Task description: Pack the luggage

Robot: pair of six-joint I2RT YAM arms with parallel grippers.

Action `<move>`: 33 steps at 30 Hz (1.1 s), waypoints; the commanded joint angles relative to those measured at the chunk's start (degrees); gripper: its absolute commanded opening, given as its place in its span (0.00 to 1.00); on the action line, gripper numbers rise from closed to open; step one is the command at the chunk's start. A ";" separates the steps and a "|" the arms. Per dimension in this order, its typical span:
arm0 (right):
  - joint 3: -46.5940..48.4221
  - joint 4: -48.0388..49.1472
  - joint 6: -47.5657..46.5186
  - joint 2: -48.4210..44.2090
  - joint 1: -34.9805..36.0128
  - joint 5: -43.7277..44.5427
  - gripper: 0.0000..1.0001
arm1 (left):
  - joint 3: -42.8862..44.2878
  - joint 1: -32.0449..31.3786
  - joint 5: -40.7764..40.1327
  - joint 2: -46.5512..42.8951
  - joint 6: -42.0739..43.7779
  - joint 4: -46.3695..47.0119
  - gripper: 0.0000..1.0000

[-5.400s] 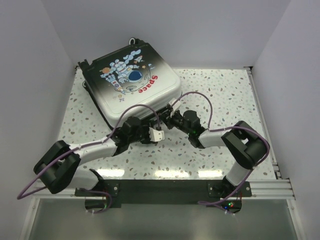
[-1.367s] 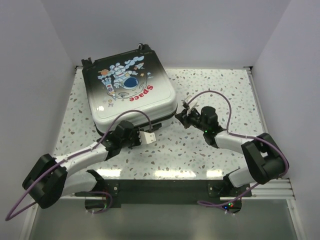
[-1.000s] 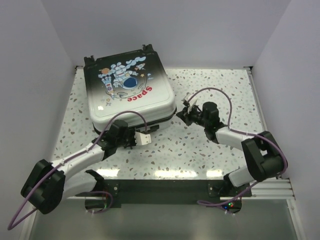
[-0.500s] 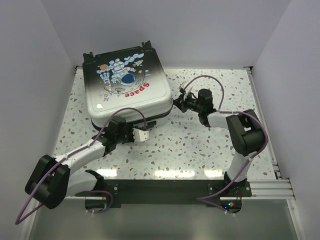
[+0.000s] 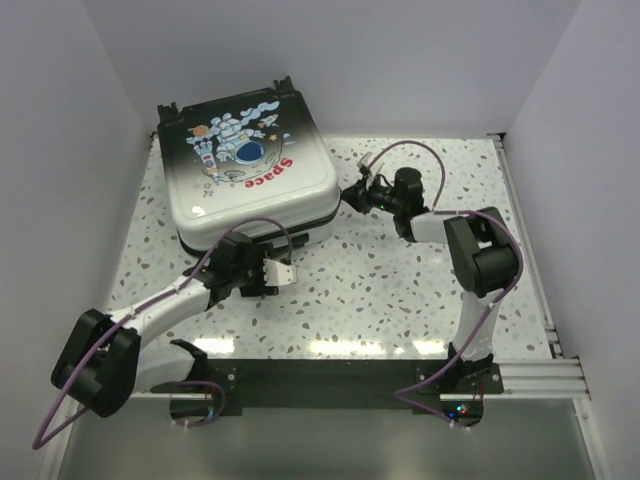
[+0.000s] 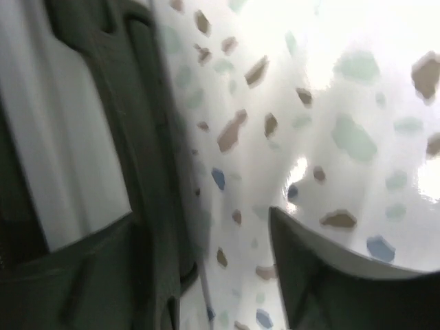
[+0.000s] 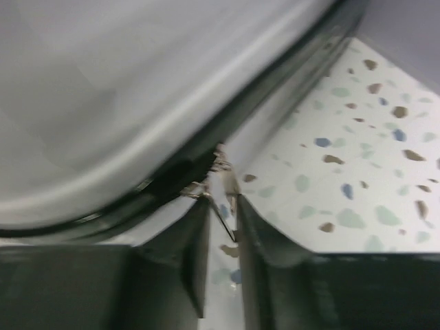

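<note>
The luggage (image 5: 245,180) lies closed and flat at the back left of the table, astronaut print and red "Space" facing up. My left gripper (image 5: 283,270) is at its near edge. In the left wrist view its jaws (image 6: 220,289) stand wide open around the dark carry handle, the luggage's white shell and dark zip band (image 6: 75,137) close on the left. My right gripper (image 5: 350,195) is at the luggage's right corner. In the right wrist view its fingers (image 7: 221,206) are parted by a narrow gap, with the metal zipper pull (image 7: 221,172) lying loosely at their tips below the shell (image 7: 137,82).
The speckled table (image 5: 400,290) is boxed in by white walls at the left, back and right. A metal rail (image 5: 515,240) runs along its right side. Purple cables loop above both arms.
The luggage has turned and slid toward the back left. My right gripper followed its right side back to the corner and its jaws eased apart. My left jaws opened wide.
</note>
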 commanded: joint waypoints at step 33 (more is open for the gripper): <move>9.10 -61.34 3.74 -43.77 -5.41 28.81 0.99 | 60.42 -9.00 -4.04 14.42 -41.66 -23.62 1.00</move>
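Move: The left hand has the closed suitcase's carry handle between its already parted fingers, about 2 cm ahead and near the farther finger. From this hand the suitcase's middle is some 20 cm ahead, 3 cm left and 3 cm higher, and its near right corner 10 cm ahead and 14 cm right. The right hand's tips are at the case's right side, just beyond that corner, with the case's middle about 20 cm left and 6 cm ahead. Backing off about 2 cm as its fingers spread fully, the left hand leaves the handle, climbs some 26 cm and swings right, then forward, over the suitcase's near right corner, tilting about 30 degrees so the fingers point more rightward and less down. The right hand comes free of the case's side, rises about 18 cm while drawing right and somewhat back, opening wide and turning clockwise. ##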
